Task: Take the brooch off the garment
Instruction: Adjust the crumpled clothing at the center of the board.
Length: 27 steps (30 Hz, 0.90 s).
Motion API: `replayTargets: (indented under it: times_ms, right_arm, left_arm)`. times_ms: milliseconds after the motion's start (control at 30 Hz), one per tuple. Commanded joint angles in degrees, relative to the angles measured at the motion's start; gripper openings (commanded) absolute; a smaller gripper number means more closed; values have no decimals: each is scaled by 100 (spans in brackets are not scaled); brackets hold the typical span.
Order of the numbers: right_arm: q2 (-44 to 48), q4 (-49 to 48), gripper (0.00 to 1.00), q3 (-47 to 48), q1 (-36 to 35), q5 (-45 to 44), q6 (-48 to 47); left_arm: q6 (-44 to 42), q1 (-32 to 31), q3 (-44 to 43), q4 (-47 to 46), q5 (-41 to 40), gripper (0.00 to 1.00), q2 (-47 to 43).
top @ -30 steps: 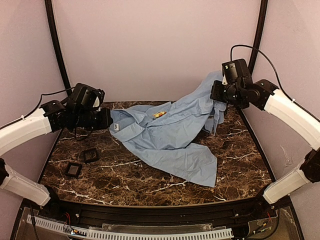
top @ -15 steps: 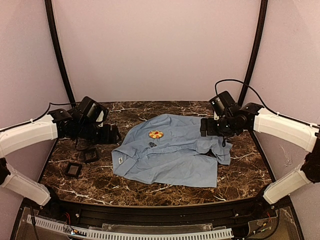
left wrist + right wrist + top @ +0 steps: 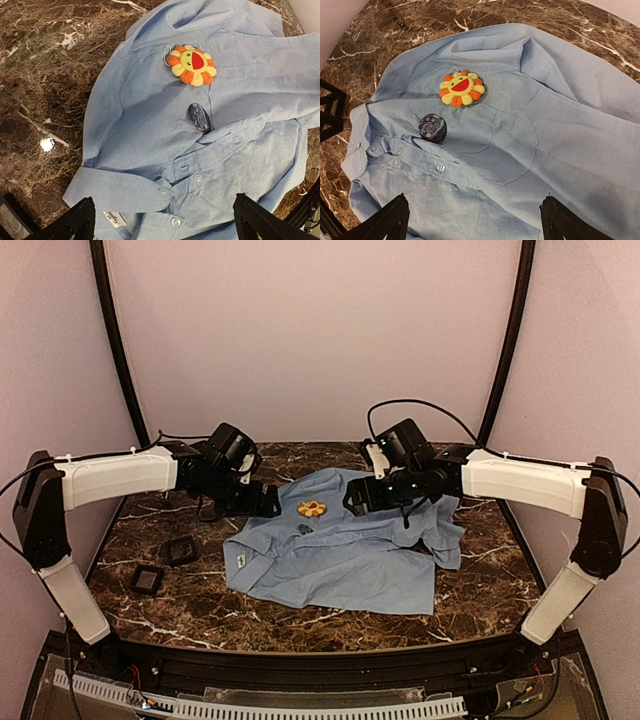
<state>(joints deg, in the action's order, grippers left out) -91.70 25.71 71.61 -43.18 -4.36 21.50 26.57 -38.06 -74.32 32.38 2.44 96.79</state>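
Note:
The garment [image 3: 350, 555], a light blue button-up shirt, lies spread on the marble table with its front up. The brooch [image 3: 312, 508], an orange and yellow flower with a red smiling mouth, is pinned on its chest above the pocket, and shows as the brooch [image 3: 192, 65] and the brooch [image 3: 461, 88] in the wrist views. My left gripper [image 3: 264, 502] hovers open just left of the brooch, over the collar side [image 3: 150, 125]. My right gripper [image 3: 356, 497] hovers open just right of it, over the pocket [image 3: 510, 145]. Neither one holds anything.
A small dark round badge [image 3: 304, 529] is pinned just below the brooch, by the button placket [image 3: 432, 127]. Two black square pads [image 3: 181, 550] [image 3: 147, 580] lie on the table at the left. Purple walls stand close on three sides.
Both grippers opened and let go of the shirt, which dropped from being held up to lying flat. Both arms then moved inward and down toward the brooch.

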Motion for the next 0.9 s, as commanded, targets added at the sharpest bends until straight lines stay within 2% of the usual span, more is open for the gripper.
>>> replayTargets:
  times_ms: [0,167,300,500,567,600,667,733,867]
  right_arm:
    - [-734,-443,88,453,-57,410,-430]
    - [-1393,-400,79,841,-51,410,-725]
    - [-1707,-327,76,944,-50,610,-743]
    - [-1571,-491,70,388,-59,685,-623]
    - [-1556,-489,66,235,-59,671,-637]
    - [-1560,-470,64,189,-59,646,-651]
    - [-1582,-469,62,153,-59,603,-710]
    - [-1647,-459,60,200,-59,540,-801]
    - [-1830,-416,43,373,-59,458,-957]
  left_arm:
    - [-269,28,-597,464,-330,99,456]
    - [-327,29,-692,480,-547,99,800]
    - [-135,28,-911,914,-634,99,1156]
    - [-10,27,-749,872,-564,97,1243]
    - [-25,27,-706,815,-538,91,1273]
    - [-40,27,-711,816,-531,83,1303]
    - [-72,28,-736,859,-542,73,1355]
    - [-99,27,-741,868,-575,68,1388]
    - [-171,31,-737,875,-552,55,1499]
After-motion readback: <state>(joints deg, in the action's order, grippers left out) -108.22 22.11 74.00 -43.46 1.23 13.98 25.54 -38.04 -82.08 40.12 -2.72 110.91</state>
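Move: The patch of garment that the left hand goes for, the folded collar, is some 11 cm below it, about 2 cm ahead and 1 to its left. The right hand's patch, the shirt front beside the pocket, lies about 14 cm below, 3 left and 1 ahead. The flower brooch is roughly 9 cm ahead and 11 right of the left hand, the round badge 3 ahead and 10 right. From the right hand, the badge is 4 ahead and 11 left. Down onto the spread garment with both hands: the left sinks about 7 cm towards the collar fold, its wrist tilting so its left side rises, and only late do its wide-open fingers narrow partway. The right drops some 10 cm towards the shirt front, swinging left and slightly forward before easing partly back, its fingers closing to about half all along. Cloth contact can't be made out. ##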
